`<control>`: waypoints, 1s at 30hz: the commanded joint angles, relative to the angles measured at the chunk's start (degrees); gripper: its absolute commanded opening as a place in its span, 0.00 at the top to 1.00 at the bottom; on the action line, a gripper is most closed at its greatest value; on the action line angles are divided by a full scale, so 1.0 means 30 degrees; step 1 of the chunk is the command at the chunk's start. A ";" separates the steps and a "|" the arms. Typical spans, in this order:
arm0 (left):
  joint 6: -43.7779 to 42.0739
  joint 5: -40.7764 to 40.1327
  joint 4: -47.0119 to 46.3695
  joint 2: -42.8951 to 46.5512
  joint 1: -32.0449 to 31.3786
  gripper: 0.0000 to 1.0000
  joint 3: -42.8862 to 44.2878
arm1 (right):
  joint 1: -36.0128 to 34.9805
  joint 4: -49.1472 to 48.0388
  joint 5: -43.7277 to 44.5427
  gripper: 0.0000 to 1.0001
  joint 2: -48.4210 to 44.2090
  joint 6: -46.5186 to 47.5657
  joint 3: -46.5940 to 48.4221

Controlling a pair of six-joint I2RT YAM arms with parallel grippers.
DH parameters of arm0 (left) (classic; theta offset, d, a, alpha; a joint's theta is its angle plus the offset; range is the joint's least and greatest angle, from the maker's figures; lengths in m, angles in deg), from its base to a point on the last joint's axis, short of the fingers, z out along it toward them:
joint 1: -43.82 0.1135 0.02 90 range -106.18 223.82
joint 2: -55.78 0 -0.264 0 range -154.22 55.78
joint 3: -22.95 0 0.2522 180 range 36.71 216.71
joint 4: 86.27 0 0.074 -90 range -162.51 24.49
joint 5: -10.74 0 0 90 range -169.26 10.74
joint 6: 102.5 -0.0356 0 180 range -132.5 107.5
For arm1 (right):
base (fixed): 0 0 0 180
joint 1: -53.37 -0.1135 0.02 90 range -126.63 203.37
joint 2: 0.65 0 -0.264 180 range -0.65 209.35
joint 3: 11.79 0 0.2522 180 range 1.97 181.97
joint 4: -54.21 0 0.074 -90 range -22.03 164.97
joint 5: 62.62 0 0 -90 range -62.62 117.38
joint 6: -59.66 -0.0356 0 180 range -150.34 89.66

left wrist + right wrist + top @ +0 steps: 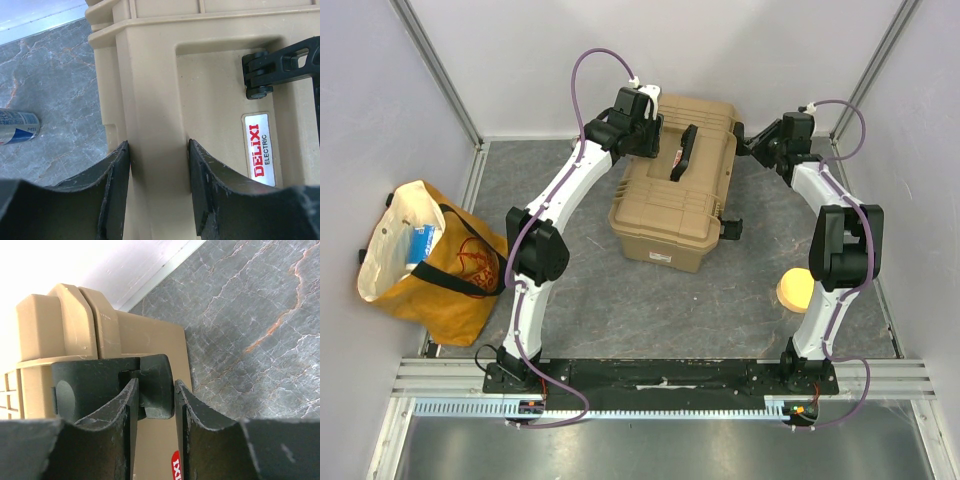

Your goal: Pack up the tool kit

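Observation:
The tan toolbox (670, 215) stands shut in the middle of the table, its black handle (682, 152) standing up on the lid. My left gripper (638, 128) is at the box's left side. In the left wrist view its fingers (159, 145) clamp a raised tan ridge of the lid (157, 100), next to the handle's hinge (280, 65). My right gripper (745, 138) is at the far right side of the box. In the right wrist view its fingers (156, 382) are on either side of a black latch (156, 371). No hand tools show.
A yellow-orange cloth bag (440, 270) with things inside sits at the left edge. A round yellow sponge disc (795, 290) lies by the right arm. Another black latch (730, 228) sticks out on the box's right side. A blue-and-white can (17, 127) lies on the table left of the box.

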 commanded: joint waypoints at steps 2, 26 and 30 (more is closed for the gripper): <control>-0.1277 -0.0120 0.3967 -0.3159 -0.0453 0.50 -0.1727 | -0.1645 0.1216 -0.2441 0.65 0.0488 0.0690 0.0889; -0.1424 -0.0061 0.3967 -0.3159 -0.0452 0.50 -0.2079 | -0.2465 0.3621 -0.1530 0.39 0.3183 0.2215 0.0920; -0.1424 -0.0032 0.3938 -0.3159 -0.0452 0.50 -0.2079 | -0.2466 0.2832 -0.1122 0.39 0.2746 0.2157 0.0598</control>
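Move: Between the right hand's fingers is the tool box's far latch, its middle about 3 cm to the left and 1 cm ahead, level with the hand. The near latch stands some 25 cm back, 6 cm left and about 2 cm lower; the lid handle is about 19 cm left, 4 cm back and 4 cm higher. From the left hand, which still grips the lid, the far latch lies roughly 27 cm right, 3 cm ahead and 4 cm lower. Lingering at first at the far latch, the right hand rolls its left side down a little while its fingers open wider; then it drops fast, about 12 cm, drawing back and left as well, off the latch and down beside the box's right side wall, its fingers tipping down some 20 degrees. The left hand keeps its hold on the lid. ##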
